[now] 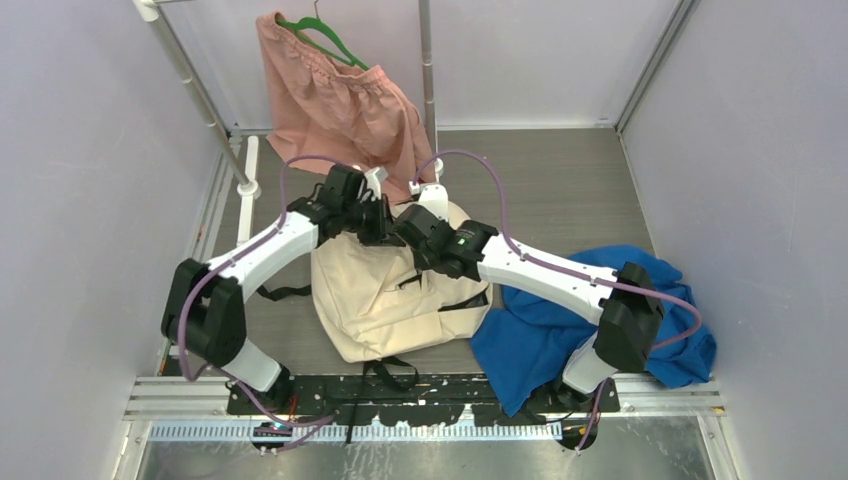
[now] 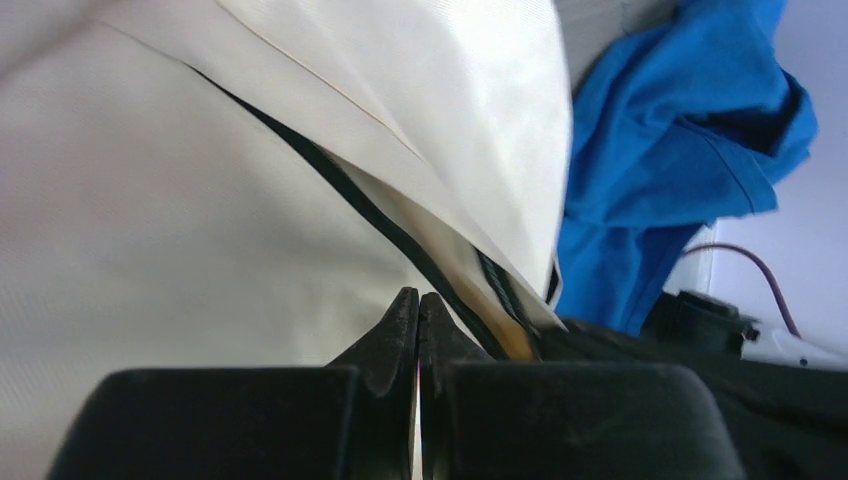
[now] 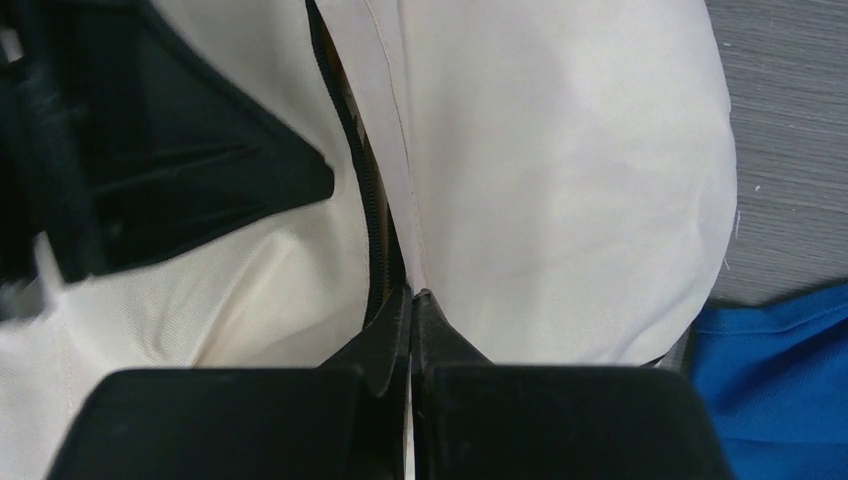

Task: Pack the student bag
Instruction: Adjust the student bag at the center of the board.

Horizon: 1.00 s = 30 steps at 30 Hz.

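Observation:
The student bag (image 1: pixel 385 300), a cream backpack with black zippers and straps, lies on the floor between the arms. Both grippers meet over its top end. My left gripper (image 1: pixel 372 222) is shut, and in its wrist view the tips (image 2: pixel 418 298) move above the cream fabric beside the black zipper (image 2: pixel 350 190), with nothing visible between them. My right gripper (image 1: pixel 412 238) is shut, its tips (image 3: pixel 412 295) pinching the edge of the cream flap next to the zipper (image 3: pixel 372 200). The bag's inside is hidden.
A blue cloth (image 1: pixel 560 320) lies crumpled right of the bag, under the right arm. A pink garment (image 1: pixel 335 100) on a green hanger (image 1: pixel 325 35) hangs at the back between metal poles (image 1: pixel 200 95). Walls enclose both sides.

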Available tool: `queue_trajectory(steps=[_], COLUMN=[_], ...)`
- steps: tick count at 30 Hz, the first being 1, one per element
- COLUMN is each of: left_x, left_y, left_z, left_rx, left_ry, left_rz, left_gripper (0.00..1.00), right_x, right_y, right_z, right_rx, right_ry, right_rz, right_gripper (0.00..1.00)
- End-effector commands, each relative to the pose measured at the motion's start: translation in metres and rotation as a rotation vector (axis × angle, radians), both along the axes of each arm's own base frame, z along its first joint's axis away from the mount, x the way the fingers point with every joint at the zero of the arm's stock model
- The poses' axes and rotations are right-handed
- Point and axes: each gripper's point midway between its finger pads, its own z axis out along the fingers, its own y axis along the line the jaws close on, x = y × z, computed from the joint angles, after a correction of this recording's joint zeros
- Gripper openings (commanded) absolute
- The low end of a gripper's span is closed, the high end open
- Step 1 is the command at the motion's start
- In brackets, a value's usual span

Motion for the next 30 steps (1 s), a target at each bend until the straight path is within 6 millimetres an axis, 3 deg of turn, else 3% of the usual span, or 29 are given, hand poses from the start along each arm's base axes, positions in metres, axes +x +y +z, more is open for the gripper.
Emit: queue_trajectory(steps=[1,4,8,12,18,24,30], left_x=[-0.02,-0.039,-0.06,-0.084,-0.118,-0.12,-0.108], left_y=[-0.005,0.0,0.001,-0.004,-0.007,-0.004,-0.012], left_z=[0.072,0.075,0.069,0.064,0.053,0.036,0.027], left_rx=[-0.093,-0.094,-0.1,-0.033,0.211,0.375,0.396], left_ry=[-0.244,-0.277,-0.248,-0.259,-0.395,-0.541,-0.558], left_rz=[-0.08,-0.12,-0.168,-0.254,-0.39,-0.417,-0.406], left_gripper=[0.02,0.08,0.13,0.26,0.38,0.47,0.45], right_x=[0.003,0.003,0.003,-0.006,-0.02,-0.02,-0.017], right_y=[0.004,0.007,0.003,0.001,-0.012,-0.037,-0.06], right_z=[0.018,0.011,0.01,0.01,0.002,0.001,0.003], right_rx=[0.071,0.074,0.072,0.095,0.126,0.162,0.242], right_ry=[-0.033,-0.01,0.001,0.023,0.051,0.052,0.069], right_rz=[-0.001,0.005,-0.004,0.013,-0.013,-0.092,-0.153], right_gripper=[0.01,0.02,0.23,0.4,0.45,0.46,0.53])
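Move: The zip pull at the lower end of the bag's opening lies about 9 cm back and 2 cm right of the left hand, some 4 cm lower. The right hand already holds the flap edge between its tips. From the right hand, the dark side pocket of the student bag is roughly 7 cm back, 9 cm right and 6 cm below, and the zip pull about 4 cm back, 3 cm left and 4 cm lower. Open the right gripper to about half so it lets go of the flap edge, easing it down slightly, then carry it right about 5 cm and a little back, towards the side pocket. Lift the left gripper off the mouth of the bag, sweep it back about 13 cm and sink again towards the zip pull, rolling it clockwise and opening its fingers halfway. ##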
